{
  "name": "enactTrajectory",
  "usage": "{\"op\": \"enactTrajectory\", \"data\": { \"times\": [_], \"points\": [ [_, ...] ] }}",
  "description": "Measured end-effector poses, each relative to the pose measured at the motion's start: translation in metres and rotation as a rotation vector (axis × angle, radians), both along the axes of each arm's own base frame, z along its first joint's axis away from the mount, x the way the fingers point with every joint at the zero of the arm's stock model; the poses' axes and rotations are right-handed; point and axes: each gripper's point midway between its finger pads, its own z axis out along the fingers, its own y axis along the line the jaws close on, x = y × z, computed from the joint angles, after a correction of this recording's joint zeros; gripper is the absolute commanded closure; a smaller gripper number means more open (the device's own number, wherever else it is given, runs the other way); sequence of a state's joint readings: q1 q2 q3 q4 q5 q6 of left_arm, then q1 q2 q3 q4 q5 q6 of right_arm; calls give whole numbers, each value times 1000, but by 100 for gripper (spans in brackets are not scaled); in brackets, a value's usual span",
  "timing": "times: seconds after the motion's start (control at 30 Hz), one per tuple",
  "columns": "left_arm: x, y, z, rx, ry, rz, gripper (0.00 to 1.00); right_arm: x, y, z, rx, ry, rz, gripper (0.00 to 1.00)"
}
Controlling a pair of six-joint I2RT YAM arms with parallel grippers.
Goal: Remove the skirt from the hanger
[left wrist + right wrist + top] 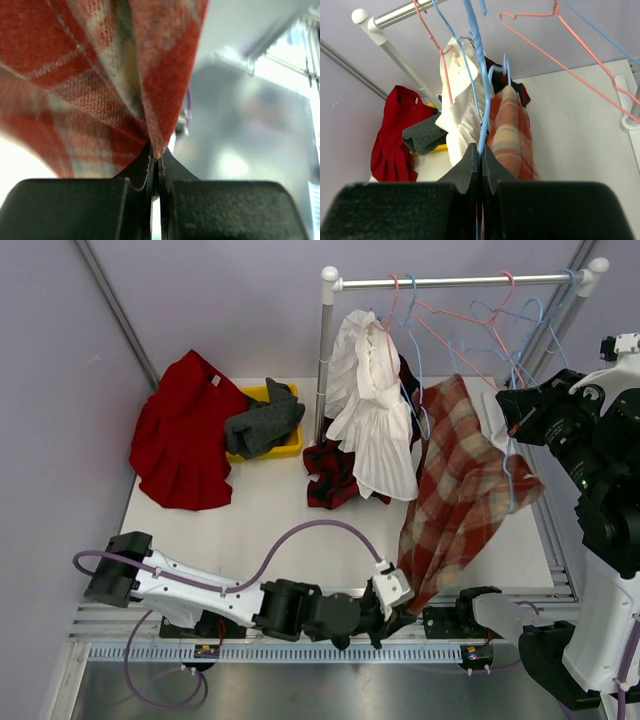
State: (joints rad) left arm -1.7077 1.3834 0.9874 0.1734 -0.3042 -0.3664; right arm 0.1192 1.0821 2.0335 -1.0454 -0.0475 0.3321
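Observation:
The red and cream plaid skirt (455, 495) hangs slanted on a blue hanger (511, 480) below the rail. My left gripper (397, 614) is shut on the skirt's lowest corner near the table's front edge. In the left wrist view the cloth (100, 60) runs up from the closed gripper (157, 156). My right gripper (516, 426) is raised at the right and shut on the blue hanger wire. In the right wrist view the wire (483, 100) passes between the closed gripper (480, 149), with the skirt (512, 135) just beyond.
A rail (450, 282) holds several pink and blue hangers and a white pleated garment (375, 425). A dark plaid garment (330, 475) hangs behind the white one. A red garment (185, 435) and a yellow bin (285, 445) with grey cloth (265, 420) sit at the back left.

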Motion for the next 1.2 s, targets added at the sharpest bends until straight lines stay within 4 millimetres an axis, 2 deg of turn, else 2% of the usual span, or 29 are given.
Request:
{"op": "enactTrajectory", "data": {
  "times": [0.1,0.17,0.33,0.7,0.73,0.8,0.9,1.0,1.2],
  "points": [
    [-24,17,-25,66,38,19,100,6,1,1,-5,1,3,100],
    [-34,25,-27,86,56,33,100,11,2,-2,-11,12,5,100],
    [-38,37,-27,120,92,87,100,31,6,-13,-17,59,17,100],
    [-42,62,-35,160,119,221,100,94,32,-64,-20,250,101,100],
    [-46,67,-39,185,125,218,100,106,33,-64,-24,244,93,100],
    [-70,87,-66,303,128,151,100,147,28,-37,-16,122,50,100],
    [-92,114,-106,457,130,101,100,179,24,-13,-3,15,16,100],
    [-86,137,-132,563,138,140,100,193,26,3,14,-33,15,100],
    [-76,146,-138,586,150,205,100,212,30,11,48,-60,19,100]
  ]
}}
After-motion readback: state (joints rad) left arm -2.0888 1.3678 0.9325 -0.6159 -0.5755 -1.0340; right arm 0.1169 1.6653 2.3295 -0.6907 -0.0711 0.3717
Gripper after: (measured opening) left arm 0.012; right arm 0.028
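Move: Held between both hands, the plaid skirt runs from the left fingers up to the blue hanger, whose gripped part is about 25 cm ahead of the left hand, 22 cm to its right and 28 cm higher. From the right hand, the rail crosses roughly 25 cm straight ahead and 10 cm above; a pink hanger is about 20 cm ahead and 5 cm right, near hand height. The white dress hangs 10 cm ahead, 25 cm left and 20 cm below. Pulling the skirt away from the hanger, the left hand keeps its pinch and goes left and down by about 14 cm each, also back, its right-pointing fingers tipping some 35 degrees further down. The right hand keeps hold of the blue hanger and reaches forward about 21 cm towards the rail, dipping and tipping down on the way, then rising and levelling again. ##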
